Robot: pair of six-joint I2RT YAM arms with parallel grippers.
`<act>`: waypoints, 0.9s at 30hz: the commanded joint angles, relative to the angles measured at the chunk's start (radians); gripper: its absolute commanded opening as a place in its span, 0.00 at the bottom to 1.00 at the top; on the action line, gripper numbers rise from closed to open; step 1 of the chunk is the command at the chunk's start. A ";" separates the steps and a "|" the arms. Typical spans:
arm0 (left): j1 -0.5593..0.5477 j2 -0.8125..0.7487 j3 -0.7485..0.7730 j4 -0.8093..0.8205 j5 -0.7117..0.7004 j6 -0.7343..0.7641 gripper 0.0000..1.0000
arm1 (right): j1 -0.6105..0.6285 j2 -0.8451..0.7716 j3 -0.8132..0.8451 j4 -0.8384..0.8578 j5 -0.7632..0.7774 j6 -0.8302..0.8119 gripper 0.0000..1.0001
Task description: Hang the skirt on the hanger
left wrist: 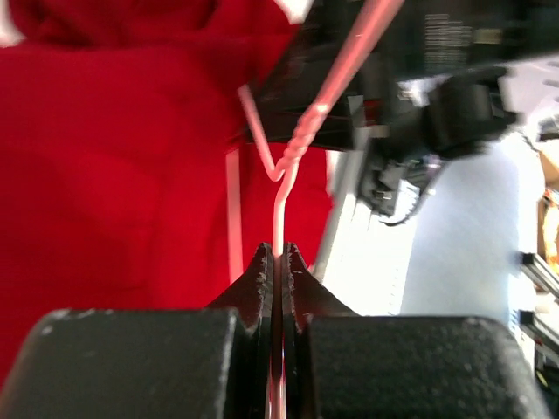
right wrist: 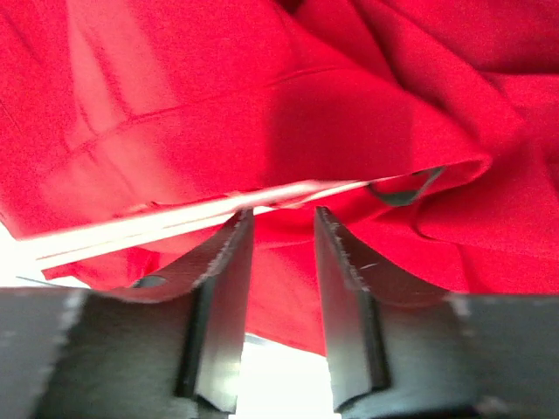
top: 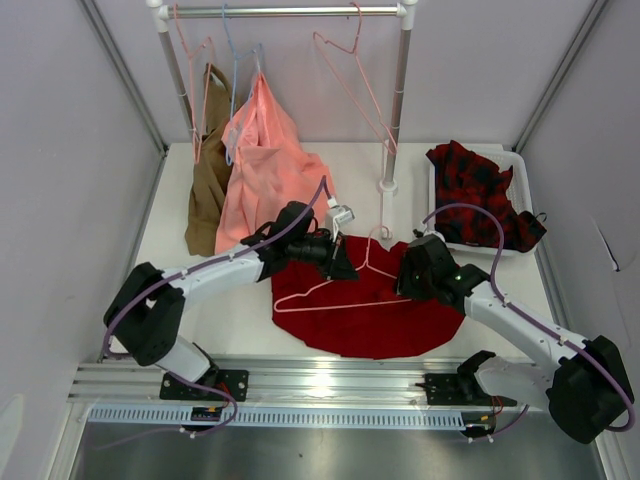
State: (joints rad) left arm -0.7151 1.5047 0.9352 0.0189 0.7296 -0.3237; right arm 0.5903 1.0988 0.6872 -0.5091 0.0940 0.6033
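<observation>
The deep-red skirt [top: 385, 322] lies flat on the table between the arms. The pale-pink wire hanger [top: 336, 285] is held up over it, hook [top: 380, 234] toward the rack. My left gripper [top: 345, 263] is shut on the hanger's wire near the neck; the left wrist view shows the jaws [left wrist: 279, 255] pinched on the wire [left wrist: 281, 205] below its twist, with the skirt [left wrist: 113, 175] behind. My right gripper [top: 405, 282] is at the hanger's right side. In the right wrist view it [right wrist: 281, 220] is open, its tips at the hanger wire [right wrist: 157, 225], with skirt fabric [right wrist: 288, 113] draped over it.
A clothes rail [top: 290, 11] at the back holds spare pink hangers [top: 352, 80], a light blue hanger [top: 236, 75], a salmon-pink garment [top: 268, 165] and a brown one [top: 207, 190]. A white bin [top: 437, 200] at right holds a red-and-black checked garment [top: 480, 190].
</observation>
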 commanded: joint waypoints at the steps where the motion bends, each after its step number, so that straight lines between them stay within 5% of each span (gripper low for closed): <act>1: 0.005 0.046 0.037 -0.083 -0.105 0.041 0.00 | 0.003 -0.007 0.025 0.012 0.056 0.006 0.42; 10: 0.005 0.098 0.053 -0.128 -0.239 0.081 0.00 | -0.116 -0.016 0.044 -0.054 0.150 0.033 0.44; 27: -0.041 0.100 0.088 -0.148 -0.282 0.130 0.00 | -0.234 0.081 0.015 0.011 0.188 -0.016 0.43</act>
State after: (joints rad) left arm -0.7410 1.6039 0.9695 -0.1284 0.4755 -0.2329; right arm 0.3656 1.1564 0.6960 -0.5411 0.2646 0.6060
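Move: The right hand, half open and pointing down, has the black loop at the hanger's right end about 6 cm to its right, 2 cm ahead and 4 cm below; the red skirt's middle lies some 9 cm left, 2 cm back and 4 cm below. From the left hand, shut on the hanger's left shoulder near the neck, the skirt's middle is roughly 4 cm right, 3 cm back and 12 cm down, the loop some 17 cm right, 2 cm back and 11 cm down. The right hand, its fingers staying half open, sweeps about 8 cm to the right and 3 cm forward at nearly level height, sinking slightly at the end and turning some 20 degrees, mostly clockwise, until its fingers straddle the black loop and the hanger's right end without closing. Meanwhile the left hand keeps its pinch on the hanger's shoulder and lowers the hanger 6 to 7 cm towards the red skirt, easing about 2 cm forward and 2 cm left and tilting some 15 degrees before nearly stopping. ##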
